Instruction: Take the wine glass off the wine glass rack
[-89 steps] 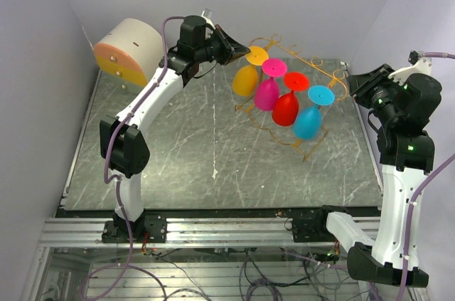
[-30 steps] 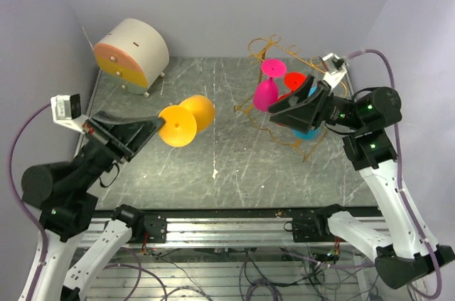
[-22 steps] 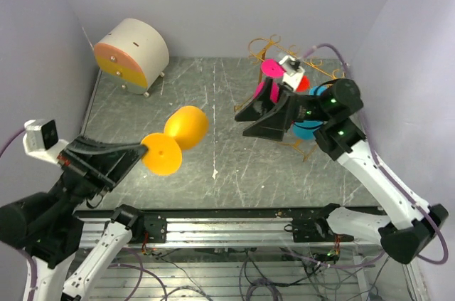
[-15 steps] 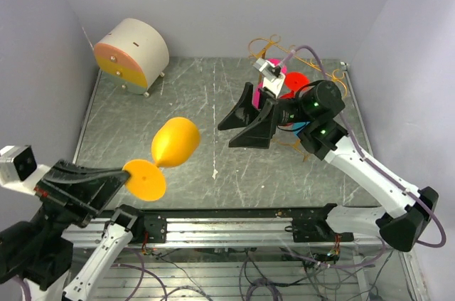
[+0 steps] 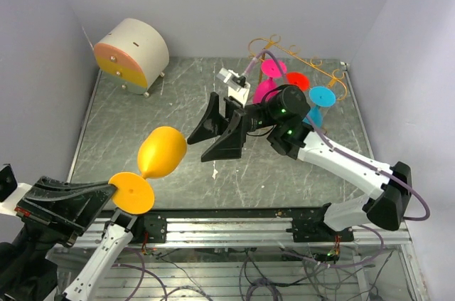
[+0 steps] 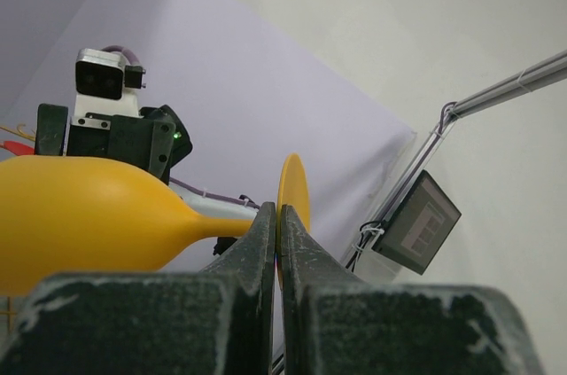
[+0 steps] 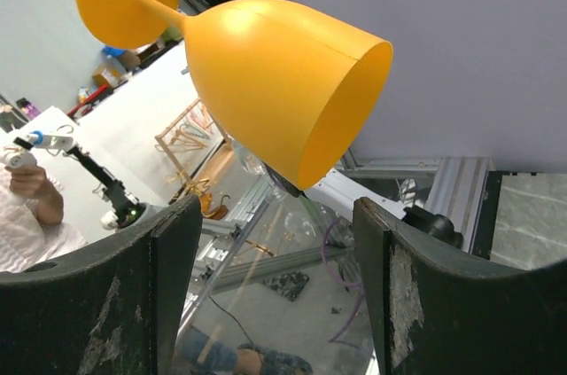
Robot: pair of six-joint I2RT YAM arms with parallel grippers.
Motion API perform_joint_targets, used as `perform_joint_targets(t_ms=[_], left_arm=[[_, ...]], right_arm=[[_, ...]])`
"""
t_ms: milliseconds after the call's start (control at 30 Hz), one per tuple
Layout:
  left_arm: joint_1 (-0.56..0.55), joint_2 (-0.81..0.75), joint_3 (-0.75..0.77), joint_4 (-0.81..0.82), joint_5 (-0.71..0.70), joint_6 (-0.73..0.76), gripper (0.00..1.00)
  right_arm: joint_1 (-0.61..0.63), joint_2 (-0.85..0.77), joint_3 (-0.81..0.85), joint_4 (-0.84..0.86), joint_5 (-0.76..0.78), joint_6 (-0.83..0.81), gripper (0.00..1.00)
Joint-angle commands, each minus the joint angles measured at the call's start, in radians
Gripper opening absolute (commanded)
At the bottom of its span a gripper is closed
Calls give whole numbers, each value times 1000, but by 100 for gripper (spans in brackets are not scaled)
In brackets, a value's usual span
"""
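A yellow wine glass (image 5: 162, 151) hangs in the air over the table's near left, off the rack. My left gripper (image 5: 112, 188) is shut on its round foot (image 5: 132, 193). In the left wrist view the foot (image 6: 294, 191) is pinched edge-on between the closed fingers, bowl (image 6: 80, 220) to the left. My right gripper (image 5: 197, 146) is open over the table's middle, pointing at the glass. Seen from the right wrist, the glass (image 7: 275, 100) floats above and just beyond the spread fingers (image 7: 168, 286) without touching them. The gold wire wine glass rack (image 5: 288, 50) stands at the back right.
Pink (image 5: 266, 87), red (image 5: 297, 81) and blue (image 5: 321, 96) glasses still hang upside down on the rack, partly behind the right arm. A round cream-and-orange drawer box (image 5: 131, 54) sits at the back left corner. Walls close in on both sides.
My left arm has drawn the yellow glass back toward the near left. My right arm has swung from the rack leftward across the table, and its jaws have spread wider.
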Motion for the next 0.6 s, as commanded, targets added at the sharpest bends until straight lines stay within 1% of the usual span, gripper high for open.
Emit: perform_joint_targets(t_ms=[0,233,400,433,567], left_arm=[[5,-20,19,-55,-22,21,7],[6,-33,8,-58,-27,22,7],[5,-38,-2,-37,-29,20,7],[5,-38,-1,-39,-28,21,7],[6,-40,3,-57,-33,30,7]], right_arm=[[25,20,0,181,15,58,68],[79,78,12,331,14,141,67],[111,108,37,335,15,141,63],[113,109,36,334,18,141,59],[114,92,17,331,36,130,31]])
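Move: The yellow wine glass hangs mouth downward in the left fingers, pinched by its foot. Its middle is about 8 cm left, 3 cm back and 5 cm above the right hand point, and about 5 cm ahead, 6 cm right and 4 cm below the left one. From the right hand, the left fingertips are 14 cm left, 8 cm back and 9 cm higher. The pink glass on the rack is roughly 15 cm ahead, 17 cm right and 20 cm lower. Back and then also left, about 4 cm in all, the right hand eases in on the mouth of the yellow glass, turning some 10 degrees, mostly counter-clockwise. With the lower edge of the rim between its fingertips it starts to close, leaving the fingers partly open; contact can't be made out. The left hand stays nearly still and keeps its pinch on the glass's foot. ##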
